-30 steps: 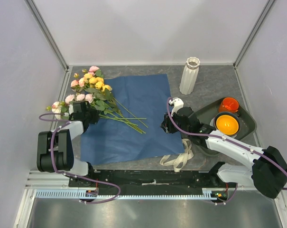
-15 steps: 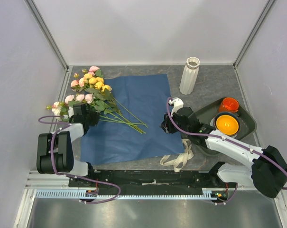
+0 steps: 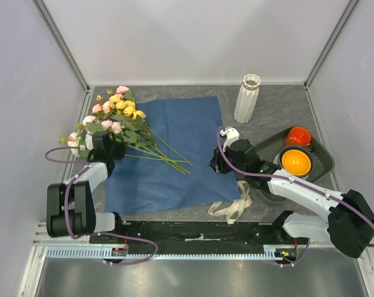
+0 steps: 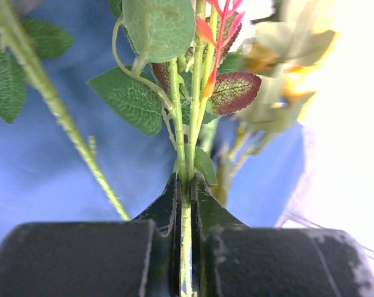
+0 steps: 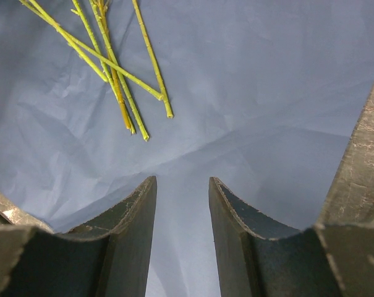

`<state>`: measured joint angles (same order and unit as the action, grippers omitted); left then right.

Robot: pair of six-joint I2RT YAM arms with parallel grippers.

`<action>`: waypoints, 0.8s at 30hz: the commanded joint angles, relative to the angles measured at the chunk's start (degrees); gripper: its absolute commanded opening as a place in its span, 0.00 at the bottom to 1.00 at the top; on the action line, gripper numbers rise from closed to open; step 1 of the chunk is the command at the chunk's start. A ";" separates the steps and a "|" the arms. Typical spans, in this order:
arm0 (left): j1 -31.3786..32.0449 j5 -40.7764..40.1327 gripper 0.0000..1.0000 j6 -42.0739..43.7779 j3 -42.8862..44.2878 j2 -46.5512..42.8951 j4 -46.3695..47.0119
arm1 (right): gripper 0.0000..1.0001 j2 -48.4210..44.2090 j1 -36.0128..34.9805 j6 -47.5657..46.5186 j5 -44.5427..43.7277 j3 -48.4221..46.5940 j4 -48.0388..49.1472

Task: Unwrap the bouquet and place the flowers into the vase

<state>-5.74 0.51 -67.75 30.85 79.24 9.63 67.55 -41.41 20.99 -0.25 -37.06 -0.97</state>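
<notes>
The bouquet lies unwrapped: the flowers [image 3: 120, 112], pink, cream and yellow roses, rest on the flat blue paper sheet [image 3: 174, 142] at the left, stems pointing right. My left gripper [image 3: 103, 146] is at the leafy part below the heads. In the left wrist view the left gripper [image 4: 185, 182] is shut on a thin green stem [image 4: 196, 117]. My right gripper [image 3: 216, 162] hovers at the sheet's right edge. In the right wrist view the right gripper [image 5: 182, 180] stands open over bare blue paper [image 5: 267, 93], with the stem ends [image 5: 122, 93] ahead. The white ribbed vase [image 3: 248, 99] stands upright at the back.
A cream ribbon [image 3: 236, 204] lies loose by the sheet's near right corner. A dark grey tray [image 3: 323, 162] at the right holds an orange cup [image 3: 298, 135] and an orange bowl [image 3: 295, 161]. Walls close in on the left, back and right.
My left gripper has shut on a flower stem and shifted slightly left and back; the nearby flower heads moved a little with it. The right arm has not moved.
</notes>
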 commanded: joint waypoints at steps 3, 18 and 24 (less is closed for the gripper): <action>0.29 -2.98 0.02 3.67 -2.54 -14.98 4.51 | 0.47 -0.75 -0.16 1.68 2.27 -1.79 1.06; 8.80 36.21 0.02 24.23 -4.92 -37.05 16.65 | 0.67 0.12 -0.16 0.28 19.46 -9.96 -1.75; 23.38 39.74 0.02 31.79 -3.26 -38.55 15.25 | 0.71 0.48 -0.16 2.82 26.43 -15.66 0.44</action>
<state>10.87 34.02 -45.25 24.93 40.56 23.55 67.64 -41.41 22.26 18.61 -47.16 -3.92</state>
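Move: The rose stem, already pinched in the left fingers, goes to the open right gripper, some 33 cm to the left hand's right, about 10 cm back and 6 cm higher; so for the right hand the stem is about 33 cm left, 10 cm ahead and 6 cm lower. The other flowers' stem ends lie roughly 10 cm left of the right hand, level fore and aft, 10 cm below it. The vase stands about 18 cm ahead and 9 cm right of the right hand. The pinched rose is drawn straight up out of the heap, then carried right and back in a rising swing towards the right gripper, about 20 cm up in all, the left wrist tipping fingers-up and turning clockwise some 50 degrees. Late on, the right hand comes to meet it, rising and shifting about 5 cm left, its fingers opening wider. ##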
